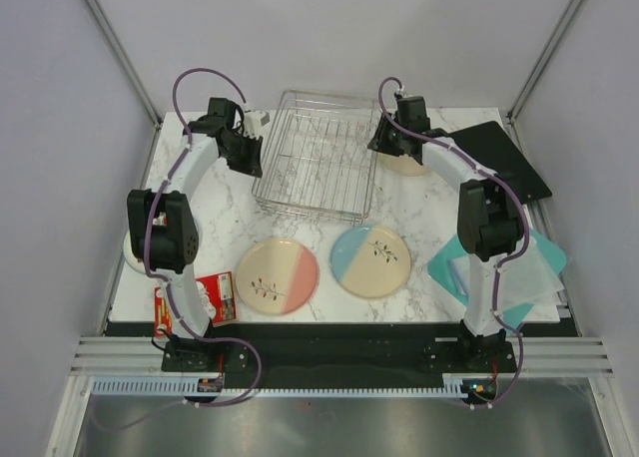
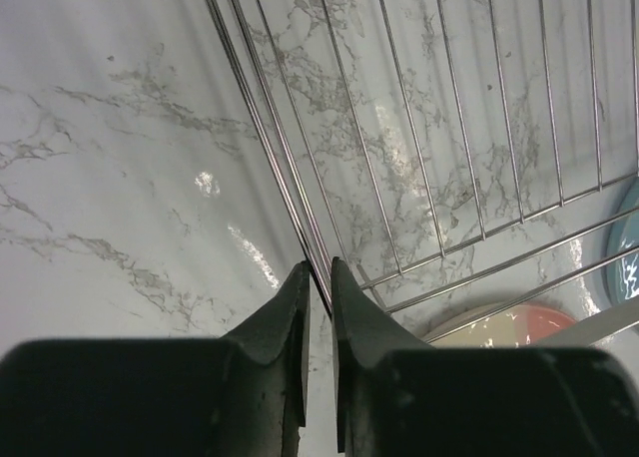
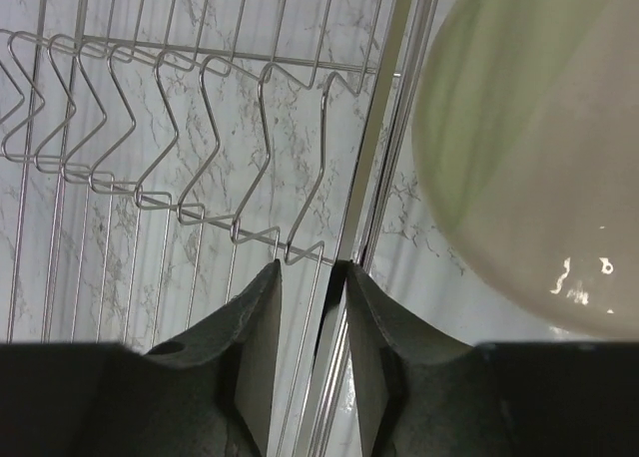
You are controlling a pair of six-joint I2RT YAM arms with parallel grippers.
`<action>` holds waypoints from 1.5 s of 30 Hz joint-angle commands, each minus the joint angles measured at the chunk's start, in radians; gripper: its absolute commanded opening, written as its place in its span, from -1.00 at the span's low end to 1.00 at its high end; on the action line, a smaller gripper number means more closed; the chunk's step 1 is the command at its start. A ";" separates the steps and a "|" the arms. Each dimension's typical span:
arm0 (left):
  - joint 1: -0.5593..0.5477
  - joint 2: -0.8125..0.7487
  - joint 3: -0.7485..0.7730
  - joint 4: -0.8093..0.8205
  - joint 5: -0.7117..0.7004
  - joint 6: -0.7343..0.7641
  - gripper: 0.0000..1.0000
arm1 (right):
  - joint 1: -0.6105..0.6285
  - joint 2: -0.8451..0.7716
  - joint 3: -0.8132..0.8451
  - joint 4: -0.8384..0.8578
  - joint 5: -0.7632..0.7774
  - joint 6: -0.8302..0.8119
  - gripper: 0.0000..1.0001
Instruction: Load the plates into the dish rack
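The silver wire dish rack (image 1: 318, 156) stands empty at the back middle. My left gripper (image 1: 250, 156) is shut on its left rim wire (image 2: 285, 178), which runs between the fingertips (image 2: 319, 269). My right gripper (image 1: 382, 141) straddles the right rim (image 3: 384, 158), slightly open (image 3: 310, 269), with the rim against one finger. The green plate (image 1: 404, 163) lies right of the rack, partly under my right arm (image 3: 539, 148). The pink plate (image 1: 277, 275) and the blue plate (image 1: 370, 260) lie flat in front. The white fruit plate (image 1: 130, 252) is mostly hidden at the far left.
A black board (image 1: 499, 158) lies at the back right. Teal sheets (image 1: 509, 267) lie at the front right. A red-and-white packet (image 1: 205, 297) lies at the front left by the left arm's base. Grey walls close both sides.
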 commanded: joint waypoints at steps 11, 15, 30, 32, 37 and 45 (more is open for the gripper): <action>-0.025 -0.103 0.011 0.039 0.107 -0.124 -0.17 | 0.022 0.075 0.134 0.091 -0.040 -0.072 -0.10; -0.025 -0.170 -0.011 0.024 0.046 -0.133 0.03 | 0.002 0.032 0.127 0.056 -0.014 -0.110 0.20; -0.022 -0.557 -0.384 0.081 0.065 -0.233 0.34 | -0.360 -0.238 -0.321 0.033 -0.184 0.028 0.29; -0.020 -0.557 -0.410 0.087 0.074 -0.260 0.34 | -0.365 -0.189 -0.277 0.034 -0.181 0.013 0.29; -0.013 -0.535 -0.418 0.090 0.068 -0.265 0.33 | -0.382 -0.078 -0.166 0.037 -0.163 0.034 0.30; 0.009 -0.494 -0.400 0.082 0.041 -0.244 0.33 | -0.405 0.044 -0.091 0.034 -0.129 0.066 0.26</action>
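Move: My right hand is at the dish rack's right rim. The yellow-green plate lies about 10 cm to its right, 3 cm ahead and 8 cm below, the rack's middle some 17 cm left, and the black mat roughly 37 cm right, level with it. My left hand is on the rack's left rim, with the rack's middle about 17 cm right and 9 cm ahead. The pink plate lies some 25 cm back and 6 cm right, the blue plate about 22 cm back and 30 cm right, both 8 cm lower. I ease my right hand about 2.5 cm forward while my left drifts slightly right, squaring the rack, then both open and come free of its rims. My right arcs up over the yellow-green plate, some 20 cm right, turning about 20 degrees clockwise, and sinks, open, beside the plate's right edge. My left rises, draws back about 11 cm towards the pink plate and sinks partway. ##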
